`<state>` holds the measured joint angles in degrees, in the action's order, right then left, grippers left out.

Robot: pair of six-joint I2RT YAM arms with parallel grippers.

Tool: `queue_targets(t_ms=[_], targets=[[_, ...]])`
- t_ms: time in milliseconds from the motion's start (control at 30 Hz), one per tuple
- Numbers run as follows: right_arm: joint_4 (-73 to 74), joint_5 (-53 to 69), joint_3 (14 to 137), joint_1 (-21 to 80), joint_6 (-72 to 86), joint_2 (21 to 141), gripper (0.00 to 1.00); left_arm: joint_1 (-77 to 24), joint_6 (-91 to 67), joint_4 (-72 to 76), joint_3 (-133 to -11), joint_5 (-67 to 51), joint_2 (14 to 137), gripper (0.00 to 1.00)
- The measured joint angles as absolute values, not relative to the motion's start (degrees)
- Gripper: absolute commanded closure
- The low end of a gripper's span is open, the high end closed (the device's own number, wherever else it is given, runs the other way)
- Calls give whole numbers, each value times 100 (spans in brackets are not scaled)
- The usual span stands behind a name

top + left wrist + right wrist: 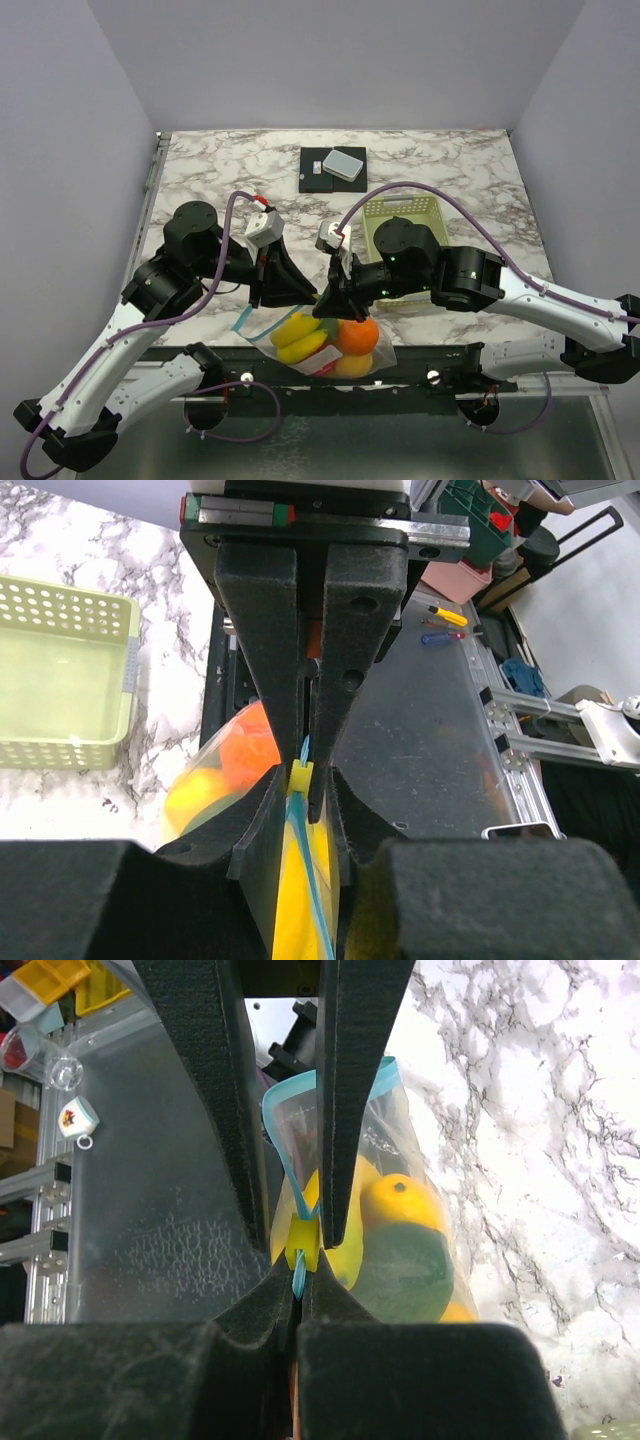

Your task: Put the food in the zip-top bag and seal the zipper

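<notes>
The zip-top bag (322, 345) hangs from the grippers above the table's near edge holding the food: yellow pieces (303, 340) and an orange (359, 335). An orange fruit (400, 1205) and a dark green one (405, 1270) show through the plastic. Both grippers meet at the bag's mouth. My right gripper (300, 1285) is shut on the light blue zipper (283, 1145), just behind its yellow slider (305, 1240). My left gripper (305, 780) has its jaws drawn in to a narrow gap around the slider (303, 770), the blue strip (305, 870) running between them. The two sets of fingers face each other and overlap.
The pale yellow-green basket (400, 212) stands behind the right arm and shows empty in the left wrist view (60, 670). A grey box (345, 163) on a black mat (314, 180) sits at the back. A black rail (450, 358) and metal frame run along the near edge.
</notes>
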<state>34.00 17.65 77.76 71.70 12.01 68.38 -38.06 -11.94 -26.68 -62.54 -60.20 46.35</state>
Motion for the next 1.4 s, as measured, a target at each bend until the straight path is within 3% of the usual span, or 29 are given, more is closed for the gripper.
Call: queue_targets(t_ms=[200, 400, 1400], targets=[[3400, 1730, 7776, 7168, 1201, 6838, 99, -3806, -1219, -2665, -6219, -6020, 4678, 76], [3400, 1723, 7776, 7168, 1201, 6838, 99, -3806, -1247, -2668, -6213, -6023, 4689, 100], [3037, 489, 7382, 7207, 1194, 5791, 99, -3806, -1284, -2276, -6195, -5944, 4676, 100]])
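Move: The yellow zipper slider sits right between the left hand's slightly parted fingertips. It is also about 2 cm to the left of the right hand and 1 cm below it, where the right fingers already pinch the blue zipper. The food hangs in the bag underneath: from the right hand, the orange is some 6 cm right, 1 cm back and 14 cm lower. The basket is roughly 25 cm ahead, 20 cm right and 32 cm below. Staying nearly in place, the left hand first shuts its fingers on the yellow slider, and then holds it there. After that the right hand, still pinching the blue zipper, pulls away from the slider, up and to the right and somewhat forward, about 6 cm in all. Its wrist swings some 15 degrees, so the fingertips turn forward and up. ##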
